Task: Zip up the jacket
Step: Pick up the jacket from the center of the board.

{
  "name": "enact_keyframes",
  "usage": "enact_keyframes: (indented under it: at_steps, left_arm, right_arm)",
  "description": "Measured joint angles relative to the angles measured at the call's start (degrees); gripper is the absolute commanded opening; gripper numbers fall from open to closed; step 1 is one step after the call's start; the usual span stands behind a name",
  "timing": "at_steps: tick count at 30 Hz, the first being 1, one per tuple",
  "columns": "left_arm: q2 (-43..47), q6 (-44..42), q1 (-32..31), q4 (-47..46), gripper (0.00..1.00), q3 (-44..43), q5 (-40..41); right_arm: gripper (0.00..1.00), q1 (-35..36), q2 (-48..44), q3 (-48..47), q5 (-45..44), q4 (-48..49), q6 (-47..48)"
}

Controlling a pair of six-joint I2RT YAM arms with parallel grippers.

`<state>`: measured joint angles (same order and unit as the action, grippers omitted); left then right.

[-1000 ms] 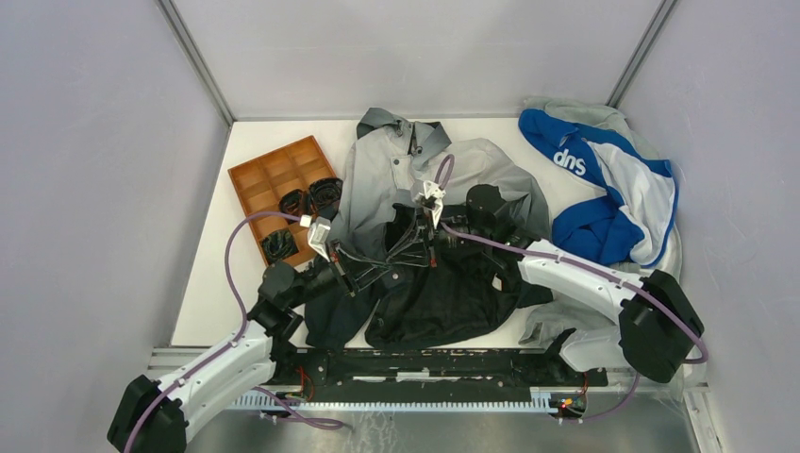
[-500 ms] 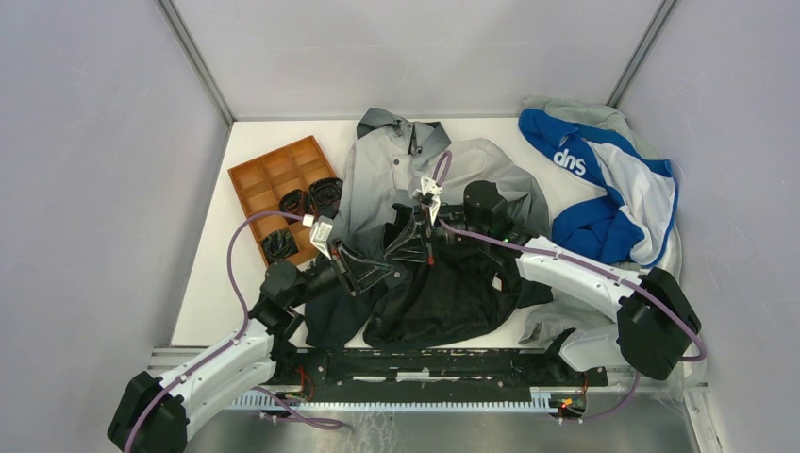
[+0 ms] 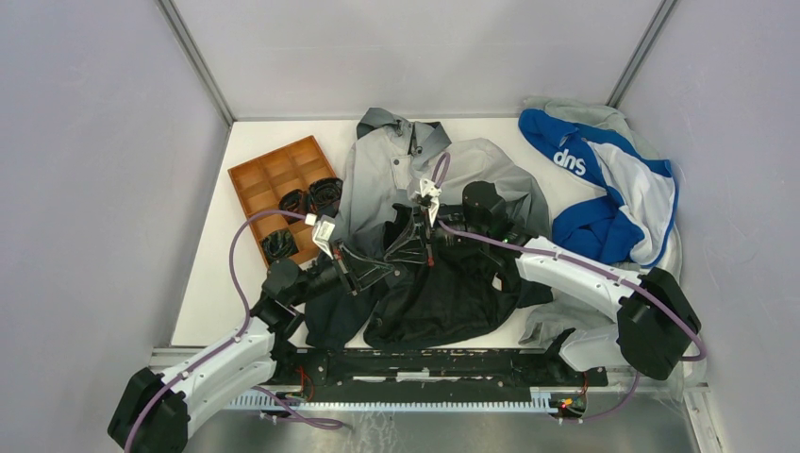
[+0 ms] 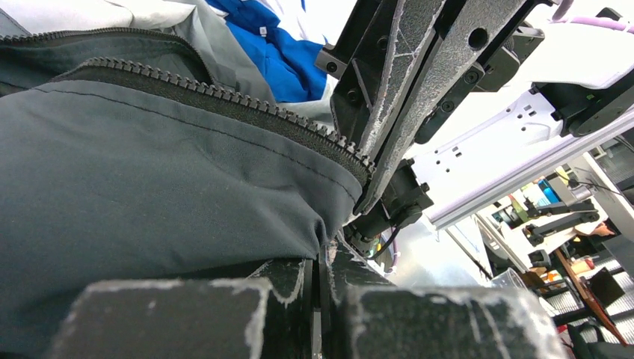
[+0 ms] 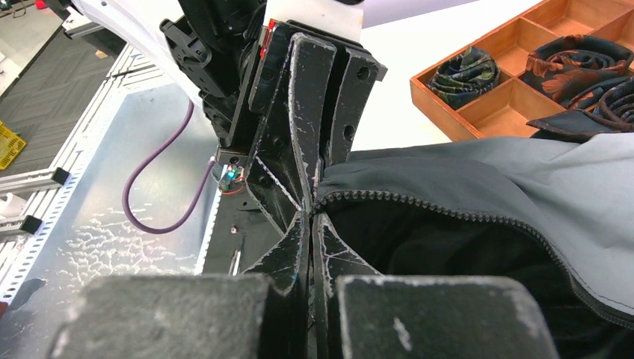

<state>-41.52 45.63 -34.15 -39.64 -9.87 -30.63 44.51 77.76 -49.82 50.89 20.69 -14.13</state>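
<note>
The jacket (image 3: 443, 283), light grey at the collar and dark at the hem, lies spread mid-table with its front open. In the top view my left gripper (image 3: 389, 268) and right gripper (image 3: 400, 257) meet tip to tip over the dark lower front. The left wrist view shows my left gripper (image 4: 327, 253) shut on a fold of dark jacket cloth (image 4: 149, 179), just below the zipper teeth (image 4: 224, 93). My right gripper (image 5: 312, 215) is shut on the end of the toothed zipper edge (image 5: 419, 203), with the left gripper's fingers (image 5: 310, 105) right behind it.
A brown divided tray (image 3: 274, 184) holding dark rolled items stands left of the jacket. A blue-and-white garment (image 3: 604, 184) lies at the back right over grey cloth. The metal rail (image 3: 425, 363) with both arm bases runs along the near edge.
My left gripper opened briefly, stayed in place, and shut again on the jacket. The right gripper closed on the zipper edge. The dark hem lies as it did before.
</note>
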Motion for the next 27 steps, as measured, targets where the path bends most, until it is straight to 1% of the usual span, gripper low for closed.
enact_keyframes:
  at_steps: [2,3,5,7,11,13,20,25,27]
  left_arm:
    - [0.00,-0.02,0.00,0.04,0.02,0.00,0.00]
    - [0.00,-0.02,0.00,0.07,0.02,0.00,0.00]
    - [0.04,-0.07,0.00,0.13,0.02,0.00,0.02]
    - [0.09,-0.07,0.00,0.33,0.02,0.00,0.02]
    - [0.83,-0.11,0.00,0.42,0.02,0.00,0.04]
    - [1.16,-0.11,0.00,0.24,0.02,0.02,0.07]
    - [1.51,-0.09,0.00,-0.33,0.02,0.70,0.28]
    - [1.90,-0.09,0.00,-0.37,0.02,0.74,0.50]
    - [2.32,-0.09,0.00,-0.37,0.02,0.79,0.57]
  right_arm:
    - [0.17,0.00,0.00,0.00,0.04,-0.24,0.17]
    - [0.25,0.00,0.00,-0.07,0.07,-0.39,0.52]
    - [0.36,0.00,0.00,-0.39,0.28,-0.83,1.14]
    - [0.41,-0.33,-0.09,-0.74,0.79,-1.14,1.75]
    - [0.49,-2.71,-1.14,-0.85,3.67,-2.93,3.98]
    - [0.51,-4.59,-2.03,-0.96,5.01,-4.98,6.21]
    - [0.56,-10.80,-6.56,-1.90,8.22,-17.22,20.11]
    - [0.66,-17.84,-8.96,-1.68,9.33,-20.83,23.96]
    - [0.66,-20.79,-10.12,-0.92,9.66,-21.22,24.65]
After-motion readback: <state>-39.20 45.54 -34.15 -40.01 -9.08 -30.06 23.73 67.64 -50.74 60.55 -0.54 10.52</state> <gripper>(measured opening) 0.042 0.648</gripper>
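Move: Both hands meet at the raised hem corner of the jacket with the zip end, closed fingertips of each on it. From the right hand, the open jacket's dark right side lies some 20 cm to the right, a little (2 cm) ahead and about 13 cm lower; from the left hand about 21 cm right and 4 cm ahead. The folded grey flap is some 13 cm ahead and 5 cm right of the right hand, the tie box roughly 11 cm ahead and 24 cm left. The right hand opens its fingers to well over half, lets go of the zip end at the hem corner and, hardly changing height, draws off to the right by about 10 cm and forward by some 6 cm, over the dark open jacket, picking up speed and rolling about 15 degrees on the way. The left hand stays put with its fingers shut, keeping its pinch on that corner so the zip edge stays held up. ##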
